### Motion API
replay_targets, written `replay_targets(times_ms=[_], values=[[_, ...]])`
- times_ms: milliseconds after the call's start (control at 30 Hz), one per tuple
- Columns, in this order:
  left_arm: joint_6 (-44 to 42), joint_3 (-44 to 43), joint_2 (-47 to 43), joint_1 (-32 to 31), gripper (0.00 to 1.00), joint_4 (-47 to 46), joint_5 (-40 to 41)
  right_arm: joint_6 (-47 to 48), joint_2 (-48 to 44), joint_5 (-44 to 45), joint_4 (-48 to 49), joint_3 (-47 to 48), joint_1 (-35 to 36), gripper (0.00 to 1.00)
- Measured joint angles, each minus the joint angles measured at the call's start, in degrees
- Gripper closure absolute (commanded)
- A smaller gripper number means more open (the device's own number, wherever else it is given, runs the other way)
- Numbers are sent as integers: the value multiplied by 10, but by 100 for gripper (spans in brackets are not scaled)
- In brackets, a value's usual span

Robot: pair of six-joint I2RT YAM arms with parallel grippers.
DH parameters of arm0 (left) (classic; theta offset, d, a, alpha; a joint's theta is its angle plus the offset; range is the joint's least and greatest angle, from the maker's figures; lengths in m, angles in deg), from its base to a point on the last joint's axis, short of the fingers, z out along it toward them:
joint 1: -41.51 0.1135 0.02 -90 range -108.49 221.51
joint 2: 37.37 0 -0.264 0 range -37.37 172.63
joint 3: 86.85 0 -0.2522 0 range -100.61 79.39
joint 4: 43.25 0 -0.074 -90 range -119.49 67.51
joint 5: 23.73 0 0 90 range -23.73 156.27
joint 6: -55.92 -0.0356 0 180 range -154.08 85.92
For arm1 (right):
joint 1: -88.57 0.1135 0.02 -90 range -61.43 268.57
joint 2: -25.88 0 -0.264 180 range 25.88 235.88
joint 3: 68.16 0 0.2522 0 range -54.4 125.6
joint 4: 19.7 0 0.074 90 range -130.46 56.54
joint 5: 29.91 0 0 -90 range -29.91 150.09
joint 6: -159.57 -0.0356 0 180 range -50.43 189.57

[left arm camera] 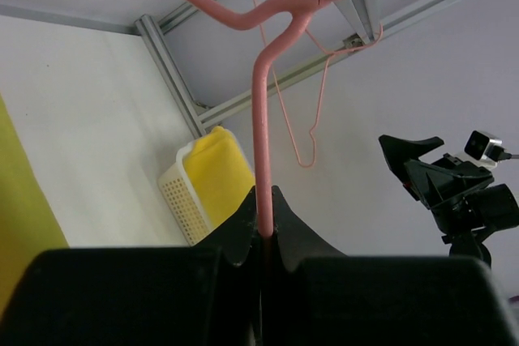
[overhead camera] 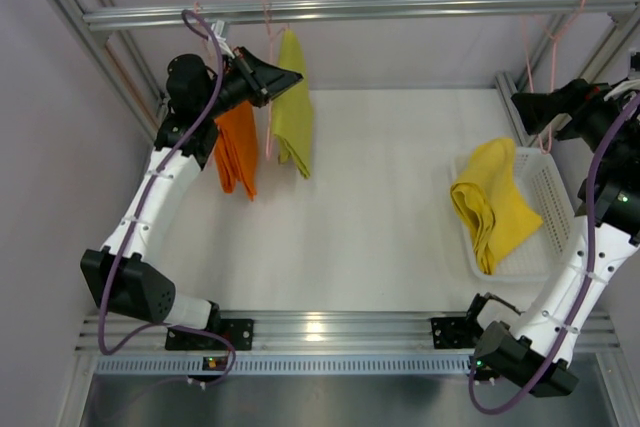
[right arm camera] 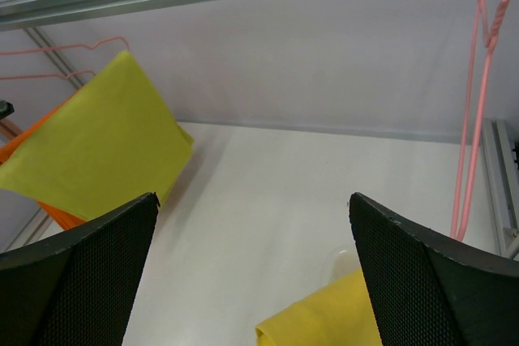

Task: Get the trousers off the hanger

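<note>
Yellow-green trousers [overhead camera: 293, 107] [right arm camera: 97, 143] hang from a pink hanger [overhead camera: 267, 7] on the rail at the back left. My left gripper [overhead camera: 268, 79] [left arm camera: 266, 200] is shut on that hanger's wire [left arm camera: 261, 103], just left of the cloth. Orange trousers [overhead camera: 237, 147] [right arm camera: 57, 212] hang beside them, under the left arm. Yellow trousers [overhead camera: 495, 202] [left arm camera: 219, 172] [right arm camera: 324, 322] lie folded over a white basket [overhead camera: 545, 182] at the right. My right gripper [overhead camera: 540, 107] [right arm camera: 253, 224] is open above the basket's far end, with nothing between its fingers.
An aluminium rail [overhead camera: 360, 9] spans the back. An empty pink hanger [overhead camera: 545, 57] [right arm camera: 474, 119] [left arm camera: 292, 95] hangs at its right end, close to the right gripper. Frame posts stand at both back corners. The white tabletop [overhead camera: 380, 197] lies between the two arms.
</note>
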Motion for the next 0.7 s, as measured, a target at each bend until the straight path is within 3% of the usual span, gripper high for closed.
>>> replay_targets(times_ms=[167, 267, 433, 700], values=[[16, 2, -1, -16, 100, -9, 4, -13, -13, -17, 30, -24, 13, 1], [29, 11, -5, -37, 100, -12, 13, -1, -32, -14, 37, -53, 57, 1], [55, 22, -6, -74, 100, -8, 32, 73, -54, 48, 28, -86, 235, 0], [61, 27, -5, -136, 100, -5, 73, 155, -66, 249, 66, -207, 546, 1]])
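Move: Just below the left hand, which already holds its hanger by the wire, the green trousers hang about 12 cm lower, 3 cm ahead and 1 cm to the right. The orange trousers are some 11 cm left of that hand, 2 cm back and 14 cm below; the rail runs about 9 cm straight ahead, 8 cm above. From the empty right hand the green trousers lie roughly 37 cm left, 8 cm ahead and 12 cm down. Swinging quickly left towards the green trousers, the right hand covers some 20 cm and sinks about 10 cm, most of that late on, while it turns about 30 degrees counter-clockwise with its fingers still wide open and touching nothing. The left hand keeps its pinch on the hanger wire and carries it right and back towards the other hand, away from the orange trousers, nearly level. ##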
